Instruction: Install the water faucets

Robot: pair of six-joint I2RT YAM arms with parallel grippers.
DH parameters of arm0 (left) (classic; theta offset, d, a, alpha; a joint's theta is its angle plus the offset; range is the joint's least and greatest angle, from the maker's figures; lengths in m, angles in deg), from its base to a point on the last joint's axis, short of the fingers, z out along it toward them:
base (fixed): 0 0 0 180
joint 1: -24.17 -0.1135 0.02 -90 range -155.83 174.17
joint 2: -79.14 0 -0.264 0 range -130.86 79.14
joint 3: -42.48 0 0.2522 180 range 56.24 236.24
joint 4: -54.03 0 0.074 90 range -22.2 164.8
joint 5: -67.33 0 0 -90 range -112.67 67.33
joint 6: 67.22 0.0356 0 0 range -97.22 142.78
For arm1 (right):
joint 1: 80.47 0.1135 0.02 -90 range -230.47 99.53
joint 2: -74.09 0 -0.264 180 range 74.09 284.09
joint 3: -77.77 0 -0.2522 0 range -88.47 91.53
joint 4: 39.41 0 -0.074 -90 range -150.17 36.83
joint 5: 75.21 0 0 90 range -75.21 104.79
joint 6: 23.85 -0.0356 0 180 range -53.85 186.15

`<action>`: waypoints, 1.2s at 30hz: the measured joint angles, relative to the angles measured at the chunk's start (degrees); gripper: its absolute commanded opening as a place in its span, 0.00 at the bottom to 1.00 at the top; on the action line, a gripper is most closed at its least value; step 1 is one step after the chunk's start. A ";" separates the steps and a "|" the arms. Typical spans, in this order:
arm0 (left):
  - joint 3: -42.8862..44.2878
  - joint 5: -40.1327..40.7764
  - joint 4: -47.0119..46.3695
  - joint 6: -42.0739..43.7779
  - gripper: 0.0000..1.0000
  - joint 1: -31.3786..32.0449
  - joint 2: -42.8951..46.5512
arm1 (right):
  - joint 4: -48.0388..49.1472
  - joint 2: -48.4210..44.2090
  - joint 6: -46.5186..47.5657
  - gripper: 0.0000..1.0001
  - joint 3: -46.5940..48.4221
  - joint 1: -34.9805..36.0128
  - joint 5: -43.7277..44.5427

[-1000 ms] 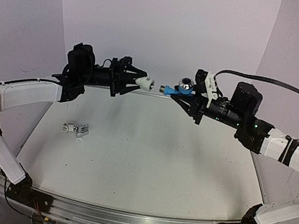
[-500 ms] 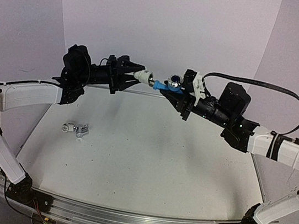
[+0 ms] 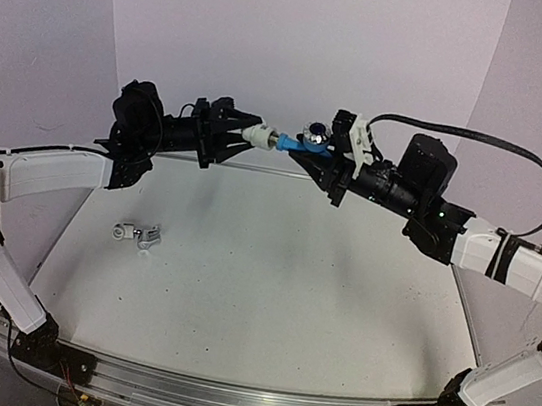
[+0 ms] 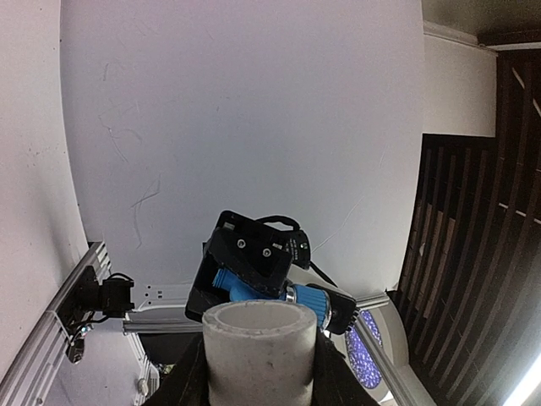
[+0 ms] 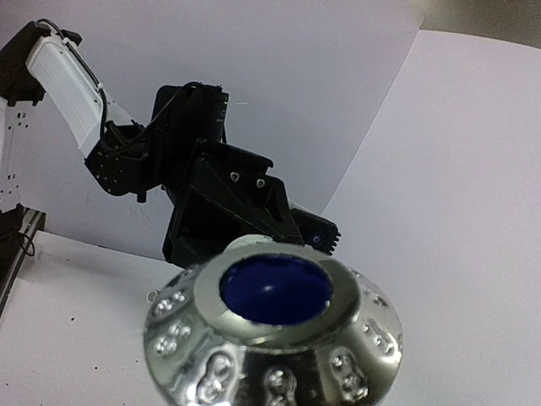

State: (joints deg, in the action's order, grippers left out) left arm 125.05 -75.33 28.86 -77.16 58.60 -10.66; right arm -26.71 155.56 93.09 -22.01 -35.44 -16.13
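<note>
My left gripper point(image 3: 250, 137) is shut on a stubby white cylindrical fitting point(image 3: 258, 138), held in the air at the back of the table. My right gripper point(image 3: 314, 155) is shut on the light blue water faucet point(image 3: 302, 148). The faucet's silver threaded end point(image 3: 281, 143) meets the fitting's open mouth. The left wrist view has the fitting point(image 4: 258, 351) close up, with the blue faucet point(image 4: 254, 290) just behind it. The faucet's silver knob with a dark blue cap point(image 5: 275, 334) fills the right wrist view and hides my fingers. The silver-grey water faucet point(image 3: 150, 237) lies on the table at the left.
A small white fitting point(image 3: 122, 233) lies against the silver faucet on the white table point(image 3: 268, 294). A purple backdrop point(image 3: 303, 46) closes in the back and both sides. An aluminium rail point(image 3: 243, 401) runs along the near edge between the arm bases.
My right arm has swung left and brought the blue faucet's threaded end up to the white fitting. The left gripper barely moved. Both grips are unchanged.
</note>
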 measured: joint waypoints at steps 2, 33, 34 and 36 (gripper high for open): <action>0.00 0.02 0.00 0.11 0.00 -0.11 0.00 | -0.20 0.31 -0.07 0.00 0.35 0.02 -0.04; 0.17 -2.97 -2.34 62.60 0.00 -4.31 5.60 | 10.75 16.26 -65.77 0.00 14.34 -2.67 -15.63; 0.28 -4.04 -3.04 66.55 0.00 -4.52 6.03 | 12.70 17.35 -69.70 0.00 15.10 -2.78 -17.14; 1.05 -6.43 -3.69 74.64 0.00 -4.85 6.84 | 19.19 20.96 -81.66 0.00 17.55 -3.06 -21.59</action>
State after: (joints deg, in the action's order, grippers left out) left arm 126.10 -81.76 25.16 -2.52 53.75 -3.82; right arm -7.52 176.52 11.44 -4.46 -38.50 -37.73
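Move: About 10 cm to the right of the left hand, at its height and level with it, sits the blue faucet, its threaded end meeting the white fitting that the left hand already holds. From the right hand, already gripping the blue faucet, the white fitting is roughly 9 cm to the left, neither ahead nor back, at the same height. The assembled chrome faucet rests on the table some 28 cm left of the left hand, 3 cm farther out and 44 cm below. Twisting against each other to screw the parts together, both hands keep their grips: the left rolls the white fitting some 80 degrees, top towards the base, while the right rolls the blue faucet top-outward. Both shift about 4 cm left, easing forward, then back; the left also climbs 5 cm, the right slightly, swinging counter-clockwise. ##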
